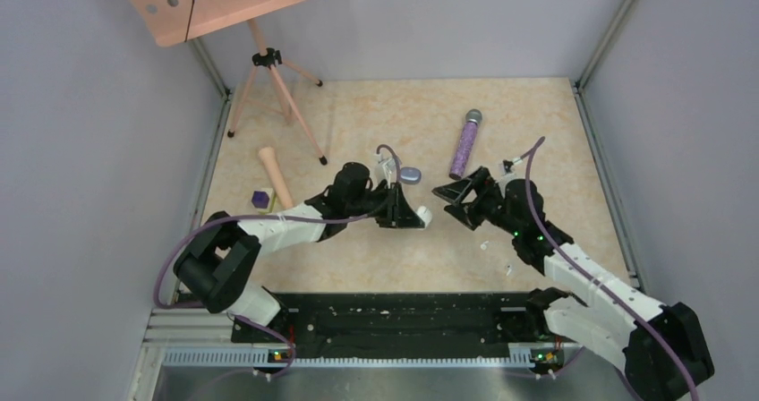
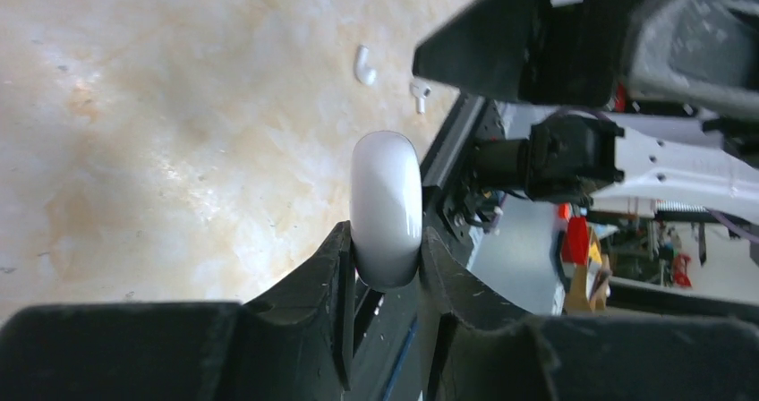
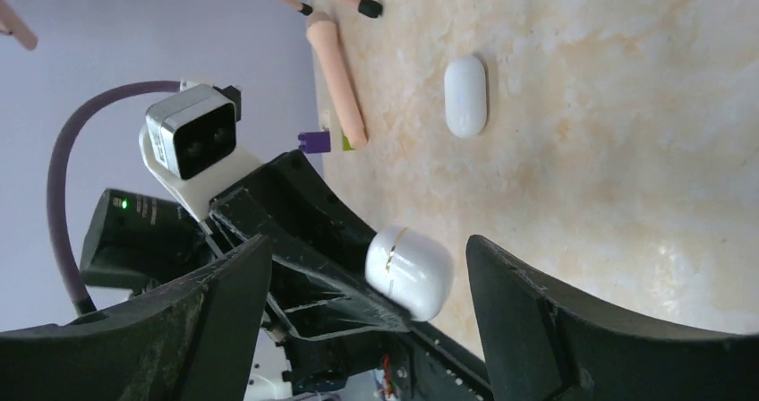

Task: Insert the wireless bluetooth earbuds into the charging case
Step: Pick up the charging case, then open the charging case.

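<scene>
My left gripper (image 2: 387,237) is shut on a white charging case (image 2: 386,195), lid closed, held above the table. The case (image 3: 409,272) sits just ahead of the wide-open fingers of my right gripper (image 3: 367,251), touching neither. In the top view the two grippers meet mid-table, the left gripper (image 1: 419,215) holding the case (image 1: 427,215), the right gripper (image 1: 455,205) just to its right. Two white earbuds (image 2: 364,65) (image 2: 419,93) lie loose on the table; from above they are one earbud (image 1: 483,244) and another earbud (image 1: 508,271), beside the right arm.
A second white case (image 3: 465,95) and a grey-blue case (image 1: 410,175) lie on the table beyond the grippers. A purple glitter microphone (image 1: 465,146) lies at back right. A peach cylinder (image 1: 275,175), a small purple cube (image 1: 261,199) and a tripod (image 1: 268,70) are at back left.
</scene>
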Robot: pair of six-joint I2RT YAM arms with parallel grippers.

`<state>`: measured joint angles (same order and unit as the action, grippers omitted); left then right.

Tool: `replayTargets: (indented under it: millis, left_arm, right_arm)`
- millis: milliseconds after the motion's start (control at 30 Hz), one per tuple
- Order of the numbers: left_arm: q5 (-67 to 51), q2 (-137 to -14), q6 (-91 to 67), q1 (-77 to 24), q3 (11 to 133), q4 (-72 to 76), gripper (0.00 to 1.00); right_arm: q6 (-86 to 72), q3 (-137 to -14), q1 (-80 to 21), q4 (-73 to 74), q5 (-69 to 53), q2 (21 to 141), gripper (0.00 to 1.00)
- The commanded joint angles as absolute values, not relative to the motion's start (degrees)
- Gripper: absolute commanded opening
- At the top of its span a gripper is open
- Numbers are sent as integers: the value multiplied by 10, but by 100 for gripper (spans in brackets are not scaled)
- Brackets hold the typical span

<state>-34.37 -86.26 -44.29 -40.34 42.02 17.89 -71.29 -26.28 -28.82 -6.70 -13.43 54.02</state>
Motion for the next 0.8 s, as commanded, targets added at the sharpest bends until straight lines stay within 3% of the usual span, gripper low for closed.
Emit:
replayTargets:
  millis: [0,167,567,767]
  left_arm:
    - [-469,-836,-421,-393,440,239,0]
    - [-544,-857,-534,-383,446,364,0]
    - [-612,-917,-676,-380,473,537,0]
    - [-611,-919,-709,-380,472,578,0]
  right_arm:
    - [-637,-218,-259,-158,-212,501,76]
    - [-596,-184,-259,-199,-227,437,58]
    - [-584,-150,-259,-289,-282,394,56]
    - [-608,-141,-260,-344,-292,413,38]
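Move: The charging case is already pinched in the left fingertips, about 1 cm ahead and 1 cm right of that hand's point. From the open right hand it lies about 2 cm back, 3 cm left and 4 cm lower. On the table some 15 cm below the right hand are a gray-blue oval about 5 cm ahead and 6 cm left, a white oval 12 cm left and 2 cm back, and the nearer loose earbud 10 cm right and 10 cm back. The charging case, still held in the left fingers, is carried up about 9 cm and slightly back, its held end swinging clockwise while the left fingers tip up some 25 degrees. The right hand first draws back, then also rises about 5 cm, tipping its fingers up nearly 30 degrees towards the case and narrowing them from wide open to about half, around the free end. ##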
